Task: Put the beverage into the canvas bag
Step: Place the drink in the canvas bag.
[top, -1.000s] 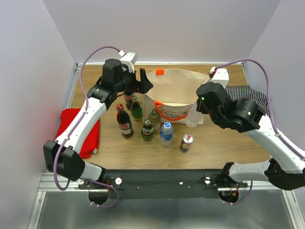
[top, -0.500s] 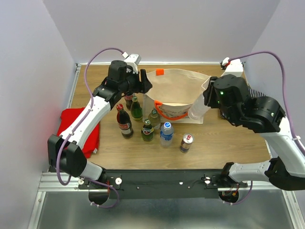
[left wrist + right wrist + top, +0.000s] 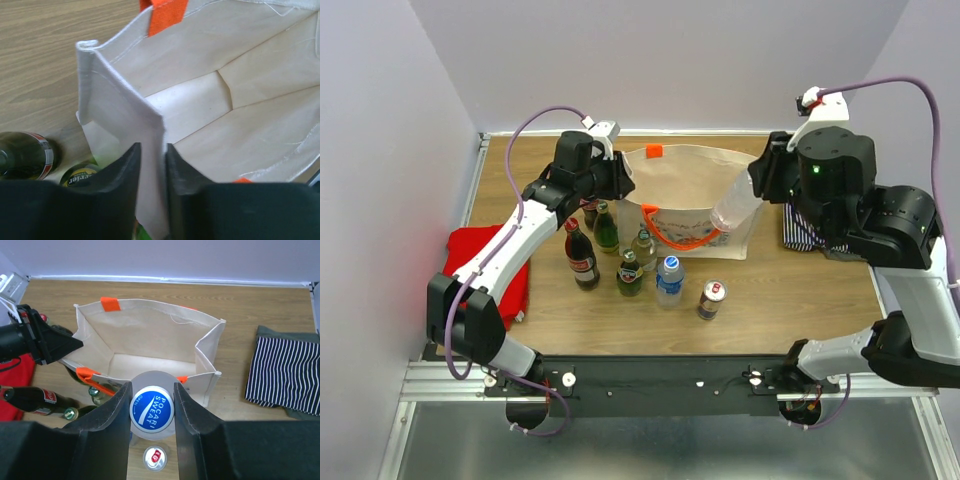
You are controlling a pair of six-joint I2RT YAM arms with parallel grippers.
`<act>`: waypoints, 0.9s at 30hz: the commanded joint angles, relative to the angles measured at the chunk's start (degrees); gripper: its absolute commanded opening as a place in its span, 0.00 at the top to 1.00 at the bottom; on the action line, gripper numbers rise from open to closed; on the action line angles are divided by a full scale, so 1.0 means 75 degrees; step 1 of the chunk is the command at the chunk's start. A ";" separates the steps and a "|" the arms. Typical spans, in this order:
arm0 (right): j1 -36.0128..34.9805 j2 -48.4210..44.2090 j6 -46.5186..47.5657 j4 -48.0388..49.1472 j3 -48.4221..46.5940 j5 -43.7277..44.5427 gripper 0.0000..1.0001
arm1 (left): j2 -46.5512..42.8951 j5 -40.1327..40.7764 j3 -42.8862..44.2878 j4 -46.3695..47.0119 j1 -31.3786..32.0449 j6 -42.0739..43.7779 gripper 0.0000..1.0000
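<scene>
The canvas bag (image 3: 690,185) stands open at the back middle of the table, cream with orange handles. My left gripper (image 3: 623,180) is at the bag's left end. In the left wrist view my left gripper (image 3: 152,147) is closing on the bag's (image 3: 225,115) wall, with fabric in the gap between the fingers. My right gripper (image 3: 758,182) is shut on the blue cap of the beverage (image 3: 732,208), a clear bottle hanging tilted over the bag's right front corner. In the right wrist view the beverage (image 3: 152,408) sits in my right gripper (image 3: 152,407), above the front wall of the bag (image 3: 150,335).
Several bottles stand in front of the bag's left half: a cola bottle (image 3: 581,255), green bottles (image 3: 607,228), a blue-capped water bottle (image 3: 670,278). A can (image 3: 711,298) stands to their right. A red cloth (image 3: 485,275) lies far left, a striped cloth (image 3: 287,370) right of the bag.
My right arm has raised the beverage beside the bag's right end. My left gripper is closing on the bag's left wall.
</scene>
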State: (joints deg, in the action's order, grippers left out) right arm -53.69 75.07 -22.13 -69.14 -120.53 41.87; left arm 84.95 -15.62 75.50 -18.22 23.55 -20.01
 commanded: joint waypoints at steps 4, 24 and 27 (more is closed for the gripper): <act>-0.0048 0.0362 0.0560 0.1214 -0.0851 0.0008 0.99 | 0.0029 0.0313 -0.0036 -0.0313 0.0001 0.0043 0.84; -0.0060 0.1006 0.1579 0.2726 -0.1135 0.0217 0.99 | -0.0123 0.0395 -0.0001 -0.0115 0.0001 -0.0004 1.00; -0.0060 0.1100 0.1661 0.3054 -0.0620 0.0533 0.99 | -0.0193 0.0395 -0.0059 -0.0044 0.0001 -0.0004 1.00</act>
State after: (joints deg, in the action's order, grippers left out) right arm -53.69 83.29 -11.66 -57.69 -129.12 40.75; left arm 84.84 -14.96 75.53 -18.50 23.66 -20.23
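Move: The left hand's fingers stand astride the canvas bag's left rim, which is about 1 cm to their right and 1 below. A green bottle stands some 6 cm left, 2 back and 15 down; the back cola bottle lies 9 left, 4 ahead, also 15 down. The right hand already holds the clear bottle; the bag opening's middle is about 17 cm ahead, 9 left and 21 below, with the can 3 left, 3 back and 40 below. The left fingers close fully on the bag's left rim and pinch the canvas between their tips, the arm staying in place. Meanwhile the right hand keeps its hold on the clear bottle by the cap end and carries it up, left and forward, about 7 cm in all, towards the bag's opening, the wrist tipping up some 10 degrees. ##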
